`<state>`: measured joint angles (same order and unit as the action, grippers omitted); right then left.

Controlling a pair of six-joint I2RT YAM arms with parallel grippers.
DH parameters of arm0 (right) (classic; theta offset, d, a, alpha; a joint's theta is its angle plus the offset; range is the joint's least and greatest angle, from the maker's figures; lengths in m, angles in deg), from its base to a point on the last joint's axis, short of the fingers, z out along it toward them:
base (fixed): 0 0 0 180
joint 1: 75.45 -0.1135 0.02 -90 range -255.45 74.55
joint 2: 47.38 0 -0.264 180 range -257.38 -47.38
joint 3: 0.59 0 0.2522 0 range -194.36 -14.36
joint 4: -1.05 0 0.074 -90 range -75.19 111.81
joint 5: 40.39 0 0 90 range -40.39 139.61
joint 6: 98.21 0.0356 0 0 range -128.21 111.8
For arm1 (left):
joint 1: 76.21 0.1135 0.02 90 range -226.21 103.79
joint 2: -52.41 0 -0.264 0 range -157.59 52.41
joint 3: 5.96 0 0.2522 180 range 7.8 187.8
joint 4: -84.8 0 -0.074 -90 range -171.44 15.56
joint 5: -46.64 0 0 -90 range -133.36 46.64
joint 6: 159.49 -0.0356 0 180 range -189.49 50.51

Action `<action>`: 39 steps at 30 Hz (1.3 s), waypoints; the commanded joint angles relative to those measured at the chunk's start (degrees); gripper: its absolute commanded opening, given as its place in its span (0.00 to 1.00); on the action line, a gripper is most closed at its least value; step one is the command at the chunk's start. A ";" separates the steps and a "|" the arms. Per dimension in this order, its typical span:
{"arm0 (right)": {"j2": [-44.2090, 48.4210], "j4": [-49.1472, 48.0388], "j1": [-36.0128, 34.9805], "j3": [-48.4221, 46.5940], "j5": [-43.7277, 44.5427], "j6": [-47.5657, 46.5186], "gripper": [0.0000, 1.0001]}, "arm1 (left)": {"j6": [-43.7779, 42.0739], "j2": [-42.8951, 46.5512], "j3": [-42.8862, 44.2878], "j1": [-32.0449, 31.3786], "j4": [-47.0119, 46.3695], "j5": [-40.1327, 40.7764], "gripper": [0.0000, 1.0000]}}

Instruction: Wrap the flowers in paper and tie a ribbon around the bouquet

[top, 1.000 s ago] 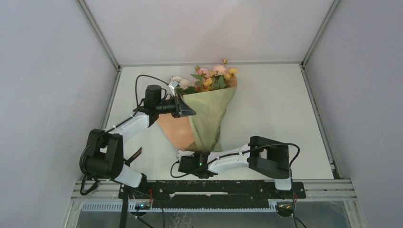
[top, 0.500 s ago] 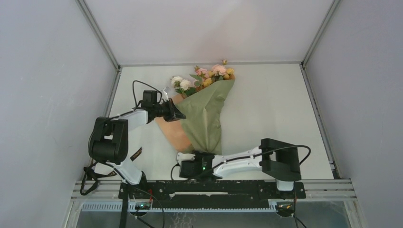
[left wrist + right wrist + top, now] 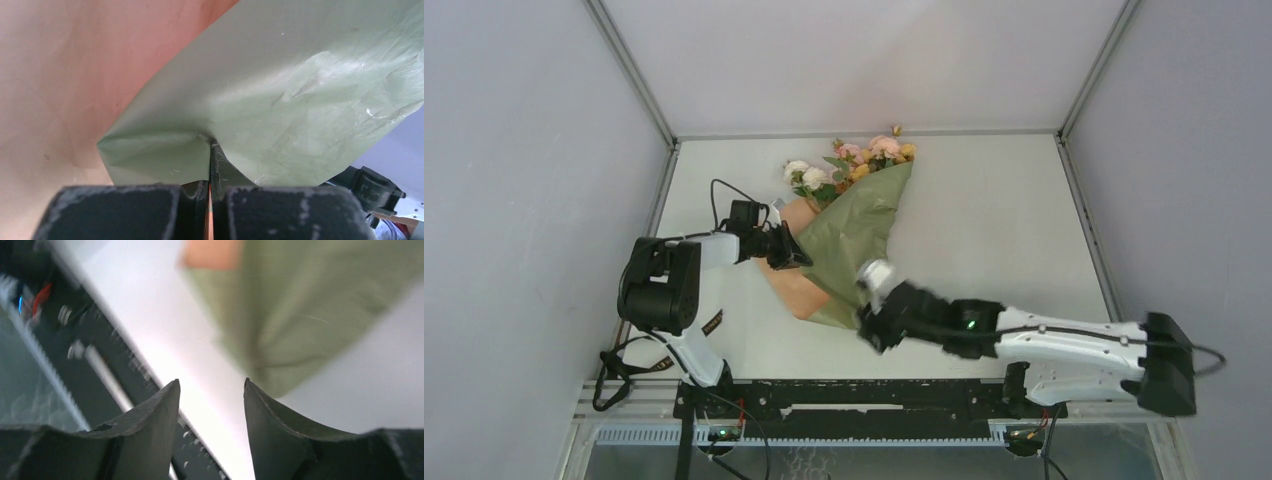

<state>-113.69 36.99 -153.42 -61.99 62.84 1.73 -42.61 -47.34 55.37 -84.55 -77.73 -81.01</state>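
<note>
The bouquet lies slanted on the white table, with the pink, yellow and whitish flowers (image 3: 854, 162) at its far end. The olive-green paper (image 3: 856, 232) is folded over the stalks, and a tan-orange strip (image 3: 796, 288) shows on its left. My left gripper (image 3: 791, 253) (image 3: 210, 146) is shut on the paper's (image 3: 300, 85) green left edge. My right gripper (image 3: 868, 330) (image 3: 211, 385) is open with nothing between its fingers, just above and beside the narrow lower tip of the paper (image 3: 305, 310). The ribbon lies at the table's front left, partly behind the left arm.
The black frame rail (image 3: 874, 395) (image 3: 100, 355) runs along the table's near edge, close under the right gripper. Grey walls close in the table on the left, right and back. The right arm (image 3: 1064, 340) stretches low across the front right.
The right gripper has opened, let go of the bouquet's lower tip and turned as it rose. The left gripper has drawn the green flap lower and leftward over the bunch.
</note>
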 commanded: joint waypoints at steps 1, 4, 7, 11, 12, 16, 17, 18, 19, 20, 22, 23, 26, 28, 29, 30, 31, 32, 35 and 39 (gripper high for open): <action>11.48 -16.55 23.23 14.05 -19.85 24.67 0.58 | -2.42 1.48 -0.90 0.16 -0.02 0.52 0.00; 15.69 -27.55 33.72 26.00 -24.01 35.59 0.60 | -2.67 1.79 -0.78 0.16 -0.01 0.92 0.00; 14.41 -30.15 37.43 30.51 -25.66 40.19 0.60 | -2.67 1.79 -0.77 0.16 -0.02 0.82 0.00; 8.60 -36.12 38.35 33.16 -27.90 42.14 0.60 | -2.68 1.55 -0.56 0.16 0.05 0.71 0.00; 6.87 -37.74 38.49 33.59 -28.22 42.26 0.60 | -2.62 1.46 -0.55 0.14 0.07 0.69 0.00; -0.62 -45.95 38.85 34.53 -31.32 41.77 0.61 | -2.77 1.38 -0.55 0.16 0.49 1.00 0.00; -2.28 -47.88 38.86 34.61 -32.06 41.94 0.61 | -2.91 1.51 -0.59 0.15 0.59 1.14 0.00; -3.95 -50.20 38.83 34.75 -33.08 42.19 0.60 | -3.14 1.61 -0.63 0.16 0.68 1.21 0.00; -5.58 -52.67 38.86 34.80 -33.99 42.38 0.60 | -3.19 1.77 -0.66 0.16 0.69 1.38 0.00; -7.13 -54.03 38.80 34.56 -34.63 42.46 0.59 | -3.27 1.89 -0.60 0.16 0.69 1.50 0.00; -10.03 -55.78 38.81 34.12 -35.48 42.28 0.50 | -3.47 2.07 -0.33 0.16 0.88 1.57 0.00; -11.42 -56.81 38.90 34.09 -36.24 42.34 0.38 | -3.61 2.16 -0.10 0.16 1.05 1.61 0.00; -12.61 -58.73 39.09 35.11 -38.88 42.85 0.01 | -4.79 3.03 1.47 0.87 2.30 1.22 0.00; -10.09 -54.81 38.96 36.23 -38.69 42.11 0.00 | -6.78 3.88 2.89 1.40 4.22 1.80 0.00; -8.04 -51.85 38.72 36.77 -37.99 41.45 0.00 | -8.22 4.26 3.80 1.43 5.34 2.43 0.00; -5.88 -48.49 38.01 37.17 -36.84 40.72 0.00 | -9.60 4.60 4.49 1.48 6.38 2.90 0.00; -3.32 -45.59 36.95 37.52 -35.38 40.18 0.00 | -10.28 4.81 4.77 1.46 6.96 2.87 0.00; -0.06 -42.65 35.74 37.79 -33.87 39.93 0.00 | -10.48 4.91 4.80 1.48 7.01 2.55 0.00; 6.88 -34.18 32.53 37.84 -30.23 39.49 0.00 | -10.35 4.29 4.96 1.26 7.26 0.88 0.00; 14.32 -21.57 31.23 36.78 -26.06 38.80 0.08 | -11.17 2.39 3.41 0.66 7.29 1.04 0.00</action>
<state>-104.44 -0.59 -120.94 -24.53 32.79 42.89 -50.28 -44.98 57.03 -84.05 -69.30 -81.47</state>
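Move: The right hand, open, is above the near right corner of the green paper, which lies about 6 cm farther out, 5 cm to its right and 12 cm below. The green flap held by the left hand is some 22 cm ahead and 10 cm left of the right hand, with the brown paper's bare part roughly 16 cm ahead and 12 cm left. From the left hand, that corner lies about 16 cm back and 15 cm to the right, near its own height. The right fingers shut on the green paper's near right corner and pinch it: the open hand first swings forward and right, rolling some 65 degrees clockwise about its finger line, then sinks about 12 cm in all, easing left onto the corner. Once shut, it lifts the corner and draws it back, about 3 cm each. The left hand keeps its pinch on the flap, yielding back a centimetre or so late on. ##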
